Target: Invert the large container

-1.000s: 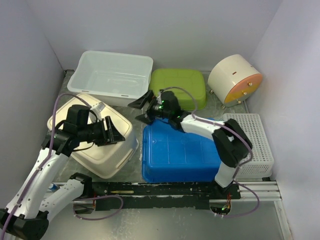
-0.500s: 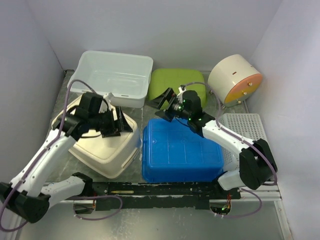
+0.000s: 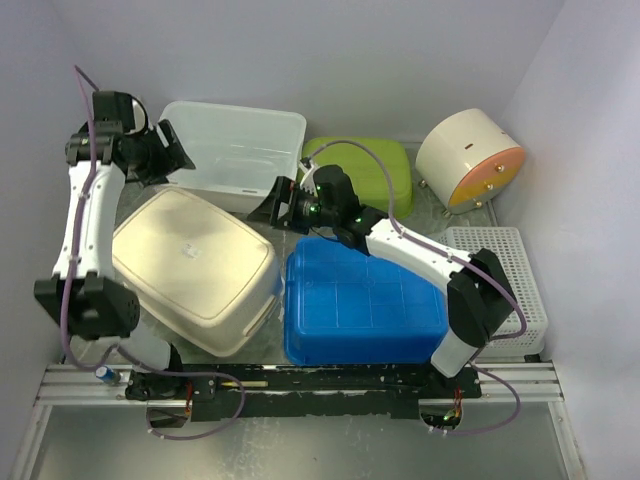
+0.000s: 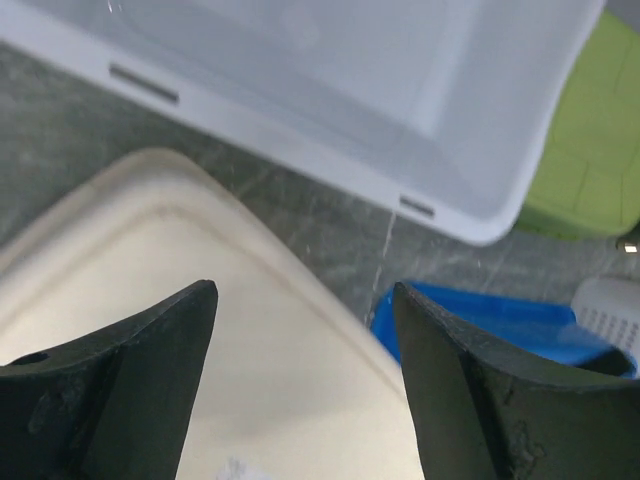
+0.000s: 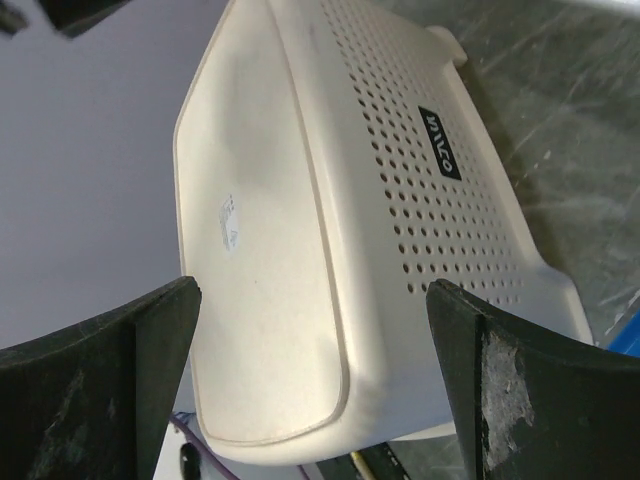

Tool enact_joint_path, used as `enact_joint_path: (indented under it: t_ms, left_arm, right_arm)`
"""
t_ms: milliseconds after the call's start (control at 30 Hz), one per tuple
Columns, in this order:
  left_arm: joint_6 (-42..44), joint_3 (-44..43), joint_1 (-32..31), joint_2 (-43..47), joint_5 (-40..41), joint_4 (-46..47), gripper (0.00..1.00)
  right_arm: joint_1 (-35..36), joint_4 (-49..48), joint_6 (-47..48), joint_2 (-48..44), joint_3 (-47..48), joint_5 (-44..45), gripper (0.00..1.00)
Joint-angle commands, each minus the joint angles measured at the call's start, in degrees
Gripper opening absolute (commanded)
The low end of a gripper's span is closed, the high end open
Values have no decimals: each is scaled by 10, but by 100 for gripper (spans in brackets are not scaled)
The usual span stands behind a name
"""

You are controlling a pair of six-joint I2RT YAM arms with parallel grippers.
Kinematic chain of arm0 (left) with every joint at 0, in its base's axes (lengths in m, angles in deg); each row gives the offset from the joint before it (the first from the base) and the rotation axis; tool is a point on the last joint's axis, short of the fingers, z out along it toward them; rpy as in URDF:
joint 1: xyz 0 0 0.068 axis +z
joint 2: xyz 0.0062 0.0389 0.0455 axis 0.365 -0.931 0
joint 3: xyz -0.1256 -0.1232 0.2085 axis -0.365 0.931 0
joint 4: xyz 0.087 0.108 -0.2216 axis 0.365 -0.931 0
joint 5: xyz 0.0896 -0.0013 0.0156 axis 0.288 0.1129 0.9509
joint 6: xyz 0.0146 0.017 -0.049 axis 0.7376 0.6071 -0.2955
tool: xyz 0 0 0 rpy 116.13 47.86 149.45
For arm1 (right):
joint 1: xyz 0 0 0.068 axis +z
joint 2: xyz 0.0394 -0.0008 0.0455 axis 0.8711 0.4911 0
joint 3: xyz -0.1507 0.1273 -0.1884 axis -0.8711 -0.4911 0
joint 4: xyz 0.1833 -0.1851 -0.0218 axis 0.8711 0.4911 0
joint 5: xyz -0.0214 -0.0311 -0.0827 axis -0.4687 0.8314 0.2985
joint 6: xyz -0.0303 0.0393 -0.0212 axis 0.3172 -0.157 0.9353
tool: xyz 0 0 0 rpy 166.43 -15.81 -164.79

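Note:
The large container (image 3: pixel 190 265) is a cream tub with perforated sides. It lies bottom up at the left of the table, its flat base facing the top camera, and nothing holds it. My left gripper (image 3: pixel 170 150) hangs open high at the back left, above the tub's far corner (image 4: pixel 150 300); in its wrist view the left gripper (image 4: pixel 302 292) has nothing between its fingers. My right gripper (image 3: pixel 270 205) stands open just right of the tub's far right corner, facing its side (image 5: pixel 300 230); seen from that wrist, the right gripper (image 5: pixel 312 288) is empty.
A clear tub (image 3: pixel 225 150) stands upright at the back left. A green container (image 3: pixel 370 170) and a blue one (image 3: pixel 360 310) lie bottom up. A white perforated basket (image 3: pixel 505 280) and a round cream drum (image 3: pixel 468 158) are at the right. Walls close in on three sides.
The left gripper opened wider, moved away from the cream tub and rose to the back left. The tub went from tilted to lying bottom up. The right gripper swung left toward it.

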Motion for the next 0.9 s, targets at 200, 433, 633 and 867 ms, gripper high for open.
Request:
enact_joint_path:
  t_ms: [200,433,633,867]
  left_arm:
    - [31,-63,11,-159,-20,84,79]
    - [71,1,9,-145,50,38,78]
    - [79,129,9,-45,144,-8,78]
    - [35,162,10,50,217,-10,80]
  right_arm:
    - [-8,16,41,0,-8,-5,98]
    - [-24,28,39,8,-11,-19,98]
    - [-68,104,32,23,29,22,100]
    - [-110,111,40,10,32,23,100]
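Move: The cream container lies bottom up and askew. Its middle is about 20 cm back from the left hand, 5 cm to the right and 18 cm below; its far corner is only some 4 cm back, 3 cm left and 8 cm below. Beyond it the white tub's middle is roughly 18 cm ahead of the left hand and 13 cm right; the blue container is about 25 cm back and 40 cm right. From the right hand, the cream container lies about 16 cm left and 11 cm back. Down and forward goes the open left hand, over the cream container's far corner to the gap before the white tub; then it draws back some 10 cm and about 5 cm left, low against the container's far side, to push that corner back and left. Its wrist rolls left side up, about 15 degrees. The right hand, wide open, sinks a little, then backs off about 6 cm to the right and forward, away from the container. ##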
